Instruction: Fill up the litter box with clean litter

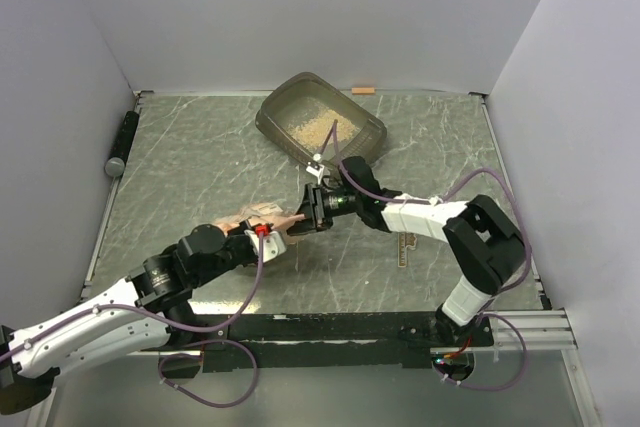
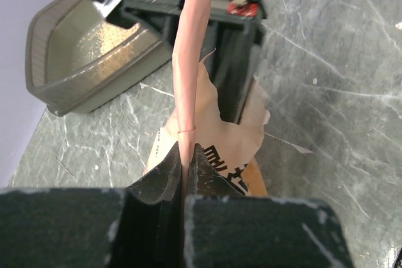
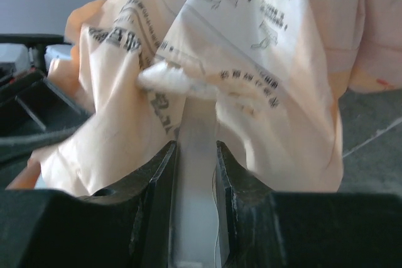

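Note:
The litter box [image 1: 278,95] stands at the back centre of the table with clean litter [image 1: 310,128] spread over its floor. In the left wrist view it sits upper left [image 2: 56,95], its litter [image 2: 103,36] showing. The salmon-pink bag [image 1: 258,215] hangs between both grippers, just in front of the box. My left gripper [image 1: 284,227] is shut on a thin folded edge of the bag [image 2: 190,61], pinched flat between its jaws [image 2: 187,155]. My right gripper [image 1: 308,209] faces it, jaws [image 3: 196,150] closed on a pale handle that reaches into the bag [image 3: 251,61].
A black cylinder [image 1: 122,142] lies along the table's left edge. A small orange piece [image 1: 363,90] rests against the back wall. A ruler-like strip [image 1: 404,247] lies near the right arm. Walls close in the left, back and right sides.

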Controlling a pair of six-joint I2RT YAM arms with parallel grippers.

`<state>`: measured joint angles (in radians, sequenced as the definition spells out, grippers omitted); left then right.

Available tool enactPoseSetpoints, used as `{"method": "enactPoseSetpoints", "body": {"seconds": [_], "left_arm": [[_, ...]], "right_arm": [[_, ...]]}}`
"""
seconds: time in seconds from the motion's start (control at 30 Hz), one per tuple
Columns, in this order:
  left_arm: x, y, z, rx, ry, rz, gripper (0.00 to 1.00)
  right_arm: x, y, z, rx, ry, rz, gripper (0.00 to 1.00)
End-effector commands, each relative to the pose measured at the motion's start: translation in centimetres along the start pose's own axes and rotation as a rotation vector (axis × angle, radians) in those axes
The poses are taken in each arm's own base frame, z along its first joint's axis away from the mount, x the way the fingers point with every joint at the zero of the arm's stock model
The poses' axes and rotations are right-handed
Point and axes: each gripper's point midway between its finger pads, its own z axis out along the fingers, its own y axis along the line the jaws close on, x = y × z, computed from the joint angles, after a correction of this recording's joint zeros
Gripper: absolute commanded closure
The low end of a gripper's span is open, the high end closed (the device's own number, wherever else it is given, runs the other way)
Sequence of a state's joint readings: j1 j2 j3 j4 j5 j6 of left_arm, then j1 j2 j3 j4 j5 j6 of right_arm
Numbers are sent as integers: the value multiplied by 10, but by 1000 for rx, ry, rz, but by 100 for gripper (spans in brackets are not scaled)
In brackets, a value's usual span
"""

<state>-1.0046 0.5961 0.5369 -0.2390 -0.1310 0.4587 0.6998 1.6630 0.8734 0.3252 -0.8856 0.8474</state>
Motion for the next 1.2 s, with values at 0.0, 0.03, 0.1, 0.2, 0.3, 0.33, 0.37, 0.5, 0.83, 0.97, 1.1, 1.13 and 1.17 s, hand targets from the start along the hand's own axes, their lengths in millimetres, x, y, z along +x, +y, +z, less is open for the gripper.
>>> {"method": "enactPoseSetpoints", "body": {"seconds": [0.0, 0.03, 0.1, 0.2, 0.3, 0.33, 0.37, 0.5, 0.83, 0.97, 1.1, 1.13, 1.17], "left_arm": [[-26, 6, -4, -14, -103, -26, 99], [-25, 6, -4, -16, -102, -23, 99], [-25, 7, -4, -19, -108, -24, 99], [-24, 4, -2, -7, -98, -21, 99], [-22, 3, 1, 2, -91, -23, 99], [-22, 3, 2, 5, -90, -23, 99], [-22, 2, 3, 9, -89, -23, 99], [-23, 4, 2, -1, -94, -28, 99], [-28, 8, -1, -14, -137, -32, 99], [-30, 10, -2, -20, -153, -38, 99], [-29, 11, -2, -23, -149, -40, 99], [-29, 11, -1, -24, -151, -42, 99], [-29, 11, -1, -23, -149, -40, 99]], "right_arm": [[9, 42, -27, -139, 14, -80, 100], [10, 41, -31, -141, 10, -77, 100], [10, 40, -42, -142, -15, -77, 100], [13, 37, -56, -142, -46, -84, 100], [19, 35, -64, -148, -59, -78, 100], [19, 35, -67, -151, -68, -75, 100], [23, 31, -68, -148, -69, -67, 100], [26, 30, -79, -164, -107, -62, 100], [35, 15, -102, -197, -189, -32, 100], [41, 8, -107, -206, -211, -10, 100], [44, 8, -114, -232, -239, -10, 100], [45, 8, -116, -238, -241, 2, 100], [49, 7, -117, -244, -244, -3, 100]]}}
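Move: The paper litter bag stands with its middle roughly 8 cm to the left of the right hand, level with it fore and aft and about 6 cm lower; that hand holds the clear scoop by its handle, bowl inside the bag. The litter box lies some 30 cm ahead of the right hand, 5 cm right and 10 cm below; a wooden brush about 26 cm right, 2 cm back and 14 cm below. From the left hand, still gripping the rim, the bag's middle is about 1 cm ahead, 1 cm right and 11 cm down. The scoop is drawn out towards the bag's mouth: the right hand, its grip on the handle unchanged, pulls about 11 cm to the right and slightly back, rising some 2 cm early on and then sinking again. Its fingertips tip up by about 10 degrees while the hand swings clockwise. The left hand stays put, pinching the bag's rim to hold it up. ##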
